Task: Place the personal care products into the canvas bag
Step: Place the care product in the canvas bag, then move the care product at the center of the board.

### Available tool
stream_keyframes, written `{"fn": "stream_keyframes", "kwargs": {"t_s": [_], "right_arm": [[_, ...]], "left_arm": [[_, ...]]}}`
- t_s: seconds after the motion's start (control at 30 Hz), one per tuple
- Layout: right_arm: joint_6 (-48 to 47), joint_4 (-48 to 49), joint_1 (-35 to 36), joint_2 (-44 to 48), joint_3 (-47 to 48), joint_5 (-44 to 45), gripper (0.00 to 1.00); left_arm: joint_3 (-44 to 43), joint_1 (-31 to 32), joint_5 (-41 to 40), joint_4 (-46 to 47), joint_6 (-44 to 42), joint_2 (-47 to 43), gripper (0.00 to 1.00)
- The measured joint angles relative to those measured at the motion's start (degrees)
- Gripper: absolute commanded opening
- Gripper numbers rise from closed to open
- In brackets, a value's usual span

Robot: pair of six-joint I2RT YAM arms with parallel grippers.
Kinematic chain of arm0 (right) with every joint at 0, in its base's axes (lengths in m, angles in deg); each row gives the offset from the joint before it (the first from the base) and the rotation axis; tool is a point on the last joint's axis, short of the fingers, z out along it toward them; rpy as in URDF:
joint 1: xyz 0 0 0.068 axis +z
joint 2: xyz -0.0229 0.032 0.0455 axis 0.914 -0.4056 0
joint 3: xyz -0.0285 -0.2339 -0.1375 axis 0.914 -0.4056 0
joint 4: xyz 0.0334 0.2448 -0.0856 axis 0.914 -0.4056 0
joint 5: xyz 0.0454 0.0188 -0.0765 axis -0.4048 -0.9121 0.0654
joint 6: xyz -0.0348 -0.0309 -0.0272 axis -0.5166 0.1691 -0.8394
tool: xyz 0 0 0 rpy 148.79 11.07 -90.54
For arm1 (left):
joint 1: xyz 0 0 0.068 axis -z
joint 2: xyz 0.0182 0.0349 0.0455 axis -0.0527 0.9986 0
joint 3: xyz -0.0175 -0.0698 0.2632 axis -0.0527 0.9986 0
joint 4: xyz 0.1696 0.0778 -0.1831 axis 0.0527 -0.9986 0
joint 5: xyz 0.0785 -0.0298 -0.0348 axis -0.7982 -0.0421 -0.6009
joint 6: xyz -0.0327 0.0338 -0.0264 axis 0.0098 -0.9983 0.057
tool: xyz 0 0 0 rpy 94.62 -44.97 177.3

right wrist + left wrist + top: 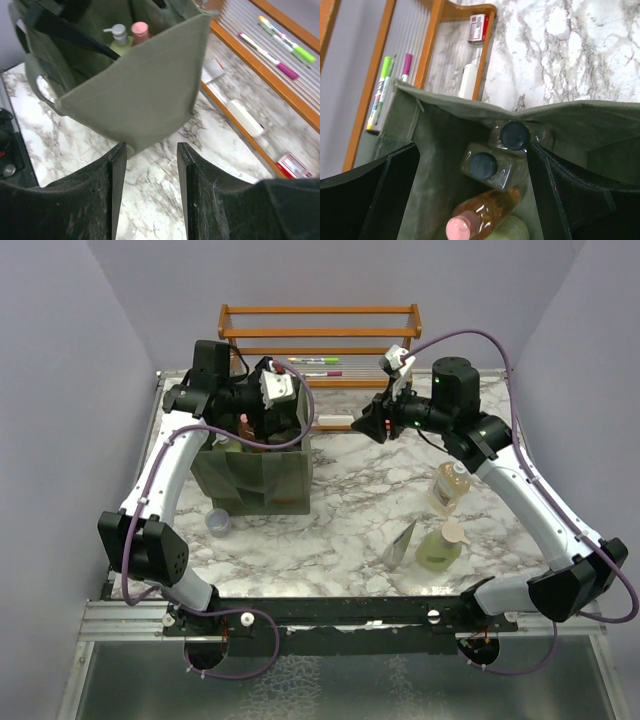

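Note:
The olive canvas bag [262, 480] stands upright at the left. Inside it lie two clear bottles with black caps [514, 135] [484, 165], an orange bottle with a pink cap [480, 210] and a pale green bottle [512, 231]. My left gripper [472, 147] hangs open over the bag's mouth and holds nothing. My right gripper [150, 150] is open and empty just right of the bag's corner [135, 85]. On the table to the right are an amber pump bottle [449, 488], a green pump bottle [440, 548] and a grey pouch [400, 543].
A wooden slatted rack [320, 335] stands behind the bag with green and pink marker pens [315, 366] on it. Under it lie a white tube [245, 117] and a small red box [295, 165]. A lavender cup [218, 523] sits in front of the bag.

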Motion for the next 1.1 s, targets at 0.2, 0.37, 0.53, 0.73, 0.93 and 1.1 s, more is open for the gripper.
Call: {"fn": "stream_keyframes", "kwargs": {"t_s": [0.2, 0.37, 0.53, 0.73, 0.93, 1.1], "right_arm": [[-1.6, 0.0, -3.9, 3.2, -2.8, 2.9, 0.49], [-3.4, -0.6, -7.1, 5.5, -5.1, 6.8, 0.6], [-5.6, -2.7, -11.1, 8.7, -8.0, 10.6, 0.8], [-8.6, -6.3, -17.7, 13.8, -12.9, 15.1, 0.88], [-11.9, -10.5, -22.6, 18.3, -18.5, 20.2, 0.89], [-14.0, -13.8, -23.3, 18.6, -22.0, 22.1, 0.91]], "left_arm": [[0.0, 0.0, -5.0, 0.5, 4.0, -4.2, 0.91], [0.9, 0.0, -7.9, 2.2, 8.6, -8.6, 0.92], [2.0, 0.0, -11.2, 3.8, 12.9, -12.9, 0.93], [2.8, 0.0, -14.5, 3.8, 15.7, -15.0, 0.93], [5.2, 0.0, -16.3, 3.0, 17.6, -17.8, 0.92], [5.7, 0.0, -16.4, 2.9, 19.3, -20.3, 0.93]]}}
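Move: The pale amber bottle is roughly 25 cm to the right gripper's right, 4 cm back towards the base and 25 cm below it. From that gripper, the green bottle lies about 21 cm back and 22 cm right, the silver tube 20 cm back and 9 cm right, both lower still. The canvas bag's middle is some 5 cm ahead and 29 cm left of it. From the left gripper the amber bottle is about 50 cm right, 12 cm back. Swing the empty right gripper about 23 cm to the right, away from the canvas bag and sinking some 11 cm, mostly in the later part, towards the pale amber bottle. Turn it clockwise so its fingers point forward and more steeply down, and open them from half to wide. Meanwhile lift the open left gripper about 8 cm, drawing it back and left. ##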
